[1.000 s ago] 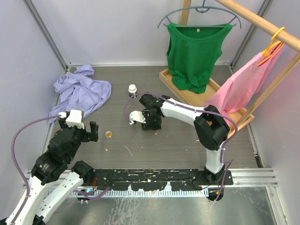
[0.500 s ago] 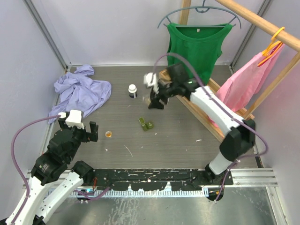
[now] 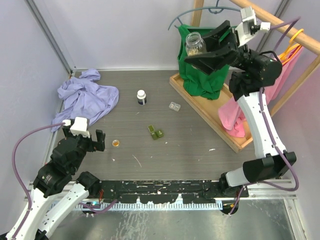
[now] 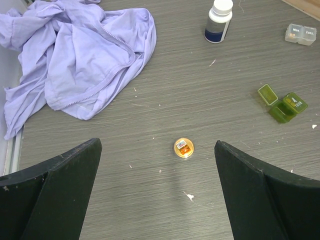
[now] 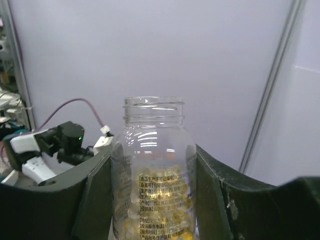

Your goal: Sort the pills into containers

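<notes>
High above the table, my right gripper [image 3: 210, 49] is shut on a clear uncapped bottle [image 3: 195, 44], held upright. Yellow pills [image 5: 155, 210] fill the lower part of the bottle [image 5: 154, 150], which sits between the dark fingers [image 5: 95, 200]. The olive green container [image 3: 155, 132] lies open at the table's middle, and the clear container [image 3: 174, 106] lies behind it to the right. My left gripper [image 3: 97, 140] hovers low at the left, open and holding nothing. In its wrist view the green container [image 4: 282, 104] and the clear container [image 4: 300, 34] lie ahead to the right.
A small gold cap [image 4: 183, 148] lies on the table just ahead of the left gripper [image 4: 157, 147]. A dark bottle with a white cap [image 3: 142, 96] stands at the back. A lilac shirt [image 3: 86, 96] is heaped at the left. A wooden rack [image 3: 210, 112] with green and pink garments stands at the right.
My right arm has lifted from the table's middle, swinging up and to the right with the clear bottle, and both containers have come into sight. The left arm has not moved.
</notes>
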`<state>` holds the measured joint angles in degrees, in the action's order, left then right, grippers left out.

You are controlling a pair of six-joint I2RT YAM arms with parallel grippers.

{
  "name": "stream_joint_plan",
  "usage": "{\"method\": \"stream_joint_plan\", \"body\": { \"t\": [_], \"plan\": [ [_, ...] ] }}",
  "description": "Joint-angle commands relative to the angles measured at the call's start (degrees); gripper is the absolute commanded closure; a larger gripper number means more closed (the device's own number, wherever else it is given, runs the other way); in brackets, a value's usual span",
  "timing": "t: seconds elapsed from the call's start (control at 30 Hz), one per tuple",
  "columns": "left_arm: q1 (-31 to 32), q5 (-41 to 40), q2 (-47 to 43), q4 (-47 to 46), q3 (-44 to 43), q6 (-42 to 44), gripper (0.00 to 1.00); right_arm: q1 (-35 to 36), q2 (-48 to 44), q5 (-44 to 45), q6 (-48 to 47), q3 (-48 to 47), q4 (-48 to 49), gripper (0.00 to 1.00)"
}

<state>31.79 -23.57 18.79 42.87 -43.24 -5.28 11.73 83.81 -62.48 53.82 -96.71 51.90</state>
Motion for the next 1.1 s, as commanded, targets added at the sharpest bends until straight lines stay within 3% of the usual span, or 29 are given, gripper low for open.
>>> {"method": "stream_joint_plan", "body": {
  "t": [0.0, 0.13, 0.2, 0.3, 0.37, 0.53, 0.77, 1.07],
  "plan": [
    [-0.28, 0.53, 0.17, -3.49, -0.44, -0.15, 0.02, 0.21, -3.71, -8.21, -0.92, -0.23, -5.52, 0.99],
    [-0.24, 1.04, -0.04, -3.63, -0.26, -0.08, 0.02, 1.53, -5.56, -13.59, -22.86, 9.95, -25.29, 0.99],
    [-0.24, 1.25, -0.05, -3.82, -0.18, -0.04, 0.02, 3.24, -6.17, -14.17, -39.36, 14.78, -40.64, 0.99],
    [-0.28, 1.52, 0.02, -3.83, -0.04, 0.09, 0.02, 7.97, -6.1, -7.83, -73.12, 19.15, -66.72, 0.97],
    [-0.24, 1.68, 0.02, -3.78, -0.09, 0.09, 0.02, 10.52, -4.91, -4.55, -85.54, 23.06, -72.82, 0.97],
    [-0.24, 1.83, 0.03, -3.94, 0.0, 0.25, 0.02, 11.61, -1.1, -0.92, -97.31, 32.67, -71.49, 0.97],
    [-0.24, 2.21, 0.28, -3.94, 0.0, 0.35, 0.02, 13.03, 7.31, 9.29, -113.64, 35.16, -77.0, 0.97],
    [-0.24, 2.74, 0.81, -3.98, 0.05, 0.57, 0.02, 15.83, 13.57, 18.68, -119.82, 32.52, -78.89, 0.97]
  ]
}}
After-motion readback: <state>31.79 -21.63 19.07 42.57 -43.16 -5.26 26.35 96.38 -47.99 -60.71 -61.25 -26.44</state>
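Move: The right hand holds the clear jar of pills high up, mouth pointing left and upward. The green pill box lies about 60 cm below this hand, some 10 cm to its left and 3 cm farther out. The clear pill box stands about 12 cm beyond the green one and 9 cm to its right, the white bottle 15 cm beyond and 7 cm to its left. From the left hand the green pill box is about 24 cm right, 9 cm ahead and 25 cm below. The right hand, still gripping the pill jar, eases back about 3 cm and then plunges some 50 cm down towards the green pill box, swinging slightly forward and left on the way and slowing as it nears the table. Meanwhile the wrist rolls its left side down by about 60 degrees, bringing the jar's mouth round from left-and-up to left-and-down, facing the box from its right. ##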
